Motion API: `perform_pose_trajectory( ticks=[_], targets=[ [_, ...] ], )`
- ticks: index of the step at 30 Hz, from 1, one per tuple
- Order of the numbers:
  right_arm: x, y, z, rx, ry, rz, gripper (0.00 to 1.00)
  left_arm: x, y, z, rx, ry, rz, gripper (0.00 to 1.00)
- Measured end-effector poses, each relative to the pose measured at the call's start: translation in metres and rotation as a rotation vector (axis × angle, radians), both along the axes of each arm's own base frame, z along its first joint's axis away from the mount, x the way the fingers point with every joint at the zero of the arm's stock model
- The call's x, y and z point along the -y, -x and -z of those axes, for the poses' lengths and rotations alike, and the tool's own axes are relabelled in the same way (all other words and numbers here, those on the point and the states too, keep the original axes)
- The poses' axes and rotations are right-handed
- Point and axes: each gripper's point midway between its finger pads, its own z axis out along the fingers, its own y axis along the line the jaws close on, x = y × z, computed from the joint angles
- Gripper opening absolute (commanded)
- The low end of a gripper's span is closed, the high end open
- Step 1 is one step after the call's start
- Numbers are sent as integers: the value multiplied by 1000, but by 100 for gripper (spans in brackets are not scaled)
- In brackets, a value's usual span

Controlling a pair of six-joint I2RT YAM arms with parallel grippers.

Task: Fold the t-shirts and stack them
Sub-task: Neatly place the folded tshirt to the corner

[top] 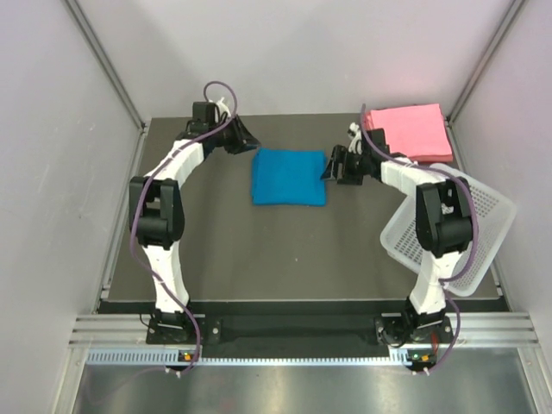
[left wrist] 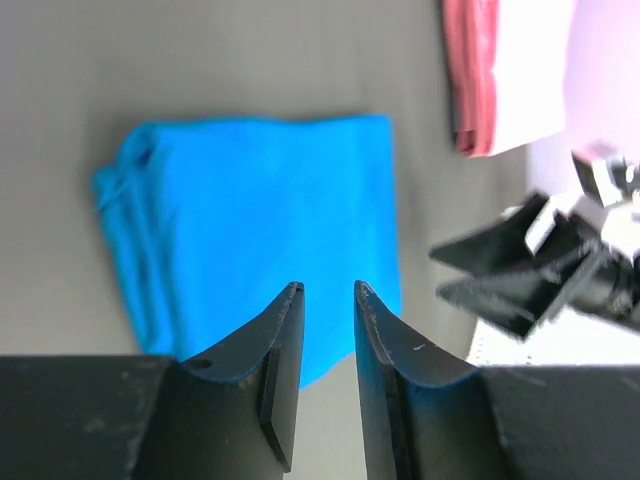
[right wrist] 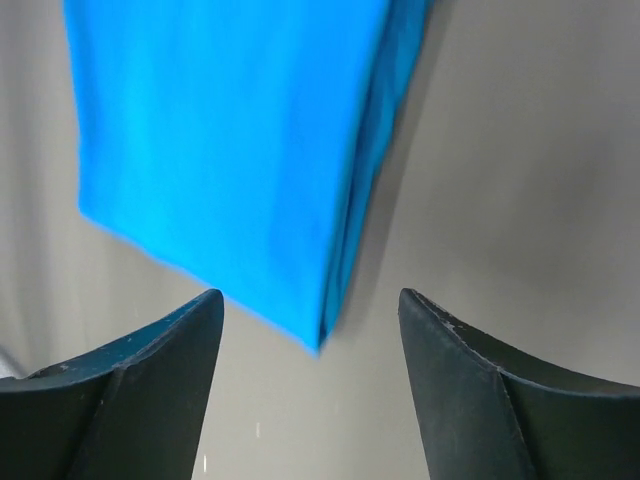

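A bright blue t-shirt [top: 289, 177] lies folded into a flat rectangle in the middle of the dark table. Pink folded t-shirts [top: 409, 131] sit stacked at the back right corner. My left gripper [top: 246, 136] hovers just off the blue shirt's back left corner. In the left wrist view the left gripper [left wrist: 328, 290] has its jaws a narrow gap apart with nothing between them, and the blue shirt [left wrist: 260, 230] is beyond them. My right gripper [top: 329, 166] is at the shirt's right edge. In the right wrist view the right gripper [right wrist: 310, 295] is wide open and empty, facing a corner of the blue shirt [right wrist: 230, 140].
A white perforated basket [top: 466, 224] lies tilted at the right edge of the table, beside the right arm. Grey walls close in the table on the left, back and right. The pink stack [left wrist: 470, 70] shows at the top of the left wrist view.
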Motion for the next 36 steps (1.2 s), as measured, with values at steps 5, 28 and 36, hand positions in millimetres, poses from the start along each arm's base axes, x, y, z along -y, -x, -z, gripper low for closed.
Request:
perform_pose_trajectory(
  ticks=[5,28,36],
  targets=[
    [-3,-51,-13,84,-1,23,72,19,-24,27,10,81,60,30],
    [-30,-127,29,139,26,31,67,-35,-64,116,-132,177,-53,28],
    [-37,-124,30,147,31,14,66,-73,-49,120,-204,115,-128,27]
  ],
)
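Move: The folded blue t-shirt lies with its middle about 11 cm to the right of my left hand, 1 cm nearer me and some 13 cm below. From my right hand the blue t-shirt's middle is about 4 cm ahead, 12 cm left and 5 cm down, and its far right corner about 16 cm ahead and 1 cm right. The pink stack stands roughly 20 cm ahead and 29 cm right of my right hand. I run my open right hand forward about 12 cm along the t-shirt's right edge, easing slightly left and down until its fingers sit low, one on each side of the far right corner. Meanwhile I drop my left hand about 12 cm over the shirt's left part, then sweep it low forward and some 10 cm left, out past the left edge, its fingers staying slightly parted. ##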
